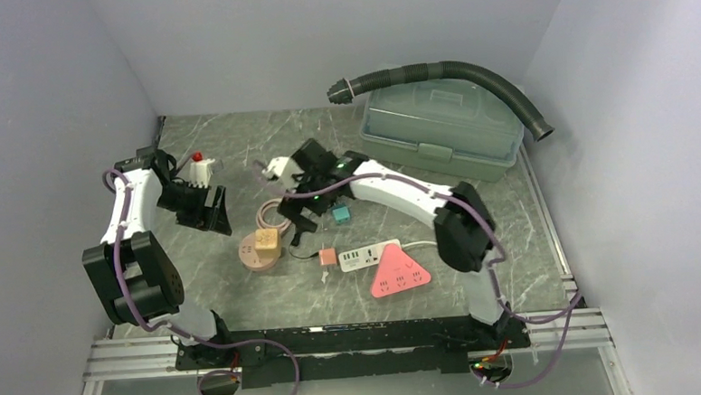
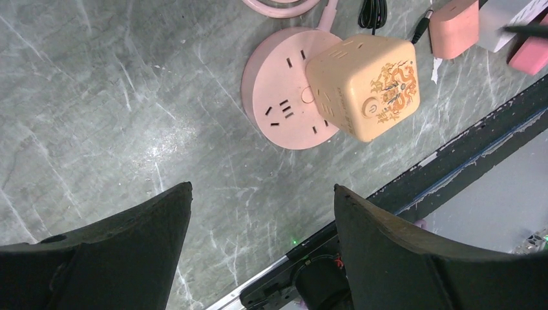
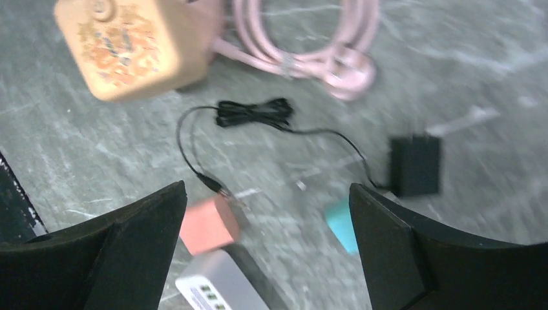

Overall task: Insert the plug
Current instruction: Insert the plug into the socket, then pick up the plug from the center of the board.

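A black plug (image 3: 415, 165) with a thin black cable (image 3: 253, 113) lies on the marble table, just beyond my right gripper's right finger. The right gripper (image 3: 267, 187) stands open and empty above a salmon cube adapter (image 3: 207, 225) and the end of a white power strip (image 3: 213, 287); this view is blurred. A round pink socket (image 2: 278, 97) carries a beige cube socket (image 2: 365, 77). My left gripper (image 2: 262, 187) hangs open with nothing in it, short of the round socket. In the top view the right gripper (image 1: 301, 220) hovers between the beige cube (image 1: 266, 243) and the white strip (image 1: 370, 253).
A pink triangular power strip (image 1: 399, 277) lies beside the white strip. A teal block (image 1: 340, 215) sits near the right gripper. A coiled pink cable (image 3: 323, 51) lies behind the beige cube. A green lidded box (image 1: 440, 129) and a black hose (image 1: 449, 75) stand at the back right.
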### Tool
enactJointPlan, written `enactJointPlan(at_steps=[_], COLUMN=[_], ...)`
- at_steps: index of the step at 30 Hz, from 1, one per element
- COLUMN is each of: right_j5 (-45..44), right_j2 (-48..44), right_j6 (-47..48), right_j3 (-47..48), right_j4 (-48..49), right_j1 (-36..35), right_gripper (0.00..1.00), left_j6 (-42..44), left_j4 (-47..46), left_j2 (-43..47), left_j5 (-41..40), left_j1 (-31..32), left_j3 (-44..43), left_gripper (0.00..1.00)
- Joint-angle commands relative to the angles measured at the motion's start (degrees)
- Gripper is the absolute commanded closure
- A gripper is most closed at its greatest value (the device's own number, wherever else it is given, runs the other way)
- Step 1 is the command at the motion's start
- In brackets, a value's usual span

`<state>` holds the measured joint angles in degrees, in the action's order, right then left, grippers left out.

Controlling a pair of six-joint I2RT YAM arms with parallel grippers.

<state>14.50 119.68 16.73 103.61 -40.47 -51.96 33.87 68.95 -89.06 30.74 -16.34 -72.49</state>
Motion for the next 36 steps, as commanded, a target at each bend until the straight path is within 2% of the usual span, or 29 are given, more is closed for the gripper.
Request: enactJointPlan(at_steps=[1, 5, 10, 16, 20, 28, 32, 36], right_j5=[-7.6, -16.0, -18.6, -15.7, -15.8, -17.4, -16.8, -15.5], right_j2=[-9.4, -10.0, -9.9, -7.6, -11.4, -17.4, -17.3, -16.1], right_j6=[-11.2, -15.8, -19.0, -20.2, -21.6, -28.2, -29.8, -30.4], right_j3=[-8.2, -10.7, -13.8, -14.7, -19.5, -28.5, -31.1, -31.2], right_j4=[8.3, 7.7, 10.7, 11.7, 14.9, 15.1, 16.8, 17.8], right_j1=[5.7, 8.6, 9.9, 10.2, 8.3, -0.7, -4.7, -5.7], right_gripper=[0.02, 0.09, 0.21, 0.21, 0.2, 0.19, 0.2, 0.22], left_j6=[0.7, 1.1, 0.7, 1.7, 2.3, 3.7, 4.2, 4.6], left_j4=[0.1, -4.8, -10.6, -13.3, -15.3, -16.4, -15.7, -14.4], left_j2=[1.5, -1.6, -6.2, -11.1, -11.9, -10.6, -8.4, -5.1], left_j5=[1.7, 4.9, 4.2, 4.6, 5.1, 4.0, 2.8, 2.7], left_j1=[-0.4, -0.2, 0.6, 1.1, 1.8, 3.1, 3.1, 3.1], left_j3=[-0.4, 2.1, 3.0, 4.3, 7.2, 11.8, 13.9, 15.8], left_gripper=[0.15, 0.2, 0.26, 0.35, 0.38, 0.42, 0.43, 0.43])
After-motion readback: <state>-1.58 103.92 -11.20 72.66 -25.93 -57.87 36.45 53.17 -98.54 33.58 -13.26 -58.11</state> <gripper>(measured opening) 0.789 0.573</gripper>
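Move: The left hand is bound for the round pink socket, about 8 cm to its right, 3 cm back and 11 cm below; the beige cube already stands on the socket's right side, some 11 cm right of that hand and 3 cm back. From the right hand the salmon plug lies about 7 cm back, 6 cm right and 8 cm down, with the white power strip 10 cm to the right of the plug and level with it, and the teal cube 10 cm forward and 3 cm right of it. The left fingertips come down to the left rim of the round socket, sinking about 10 cm as they ease forward, then back and a little right, and narrow partway; whether they touch it can't be told. The right hand, empty, swings right and forward away from the beige cube, turning clockwise some 35 degrees, then sinks and sweeps about 13 cm back and a little left until its wide-open fingers hang over the salmon plug. ##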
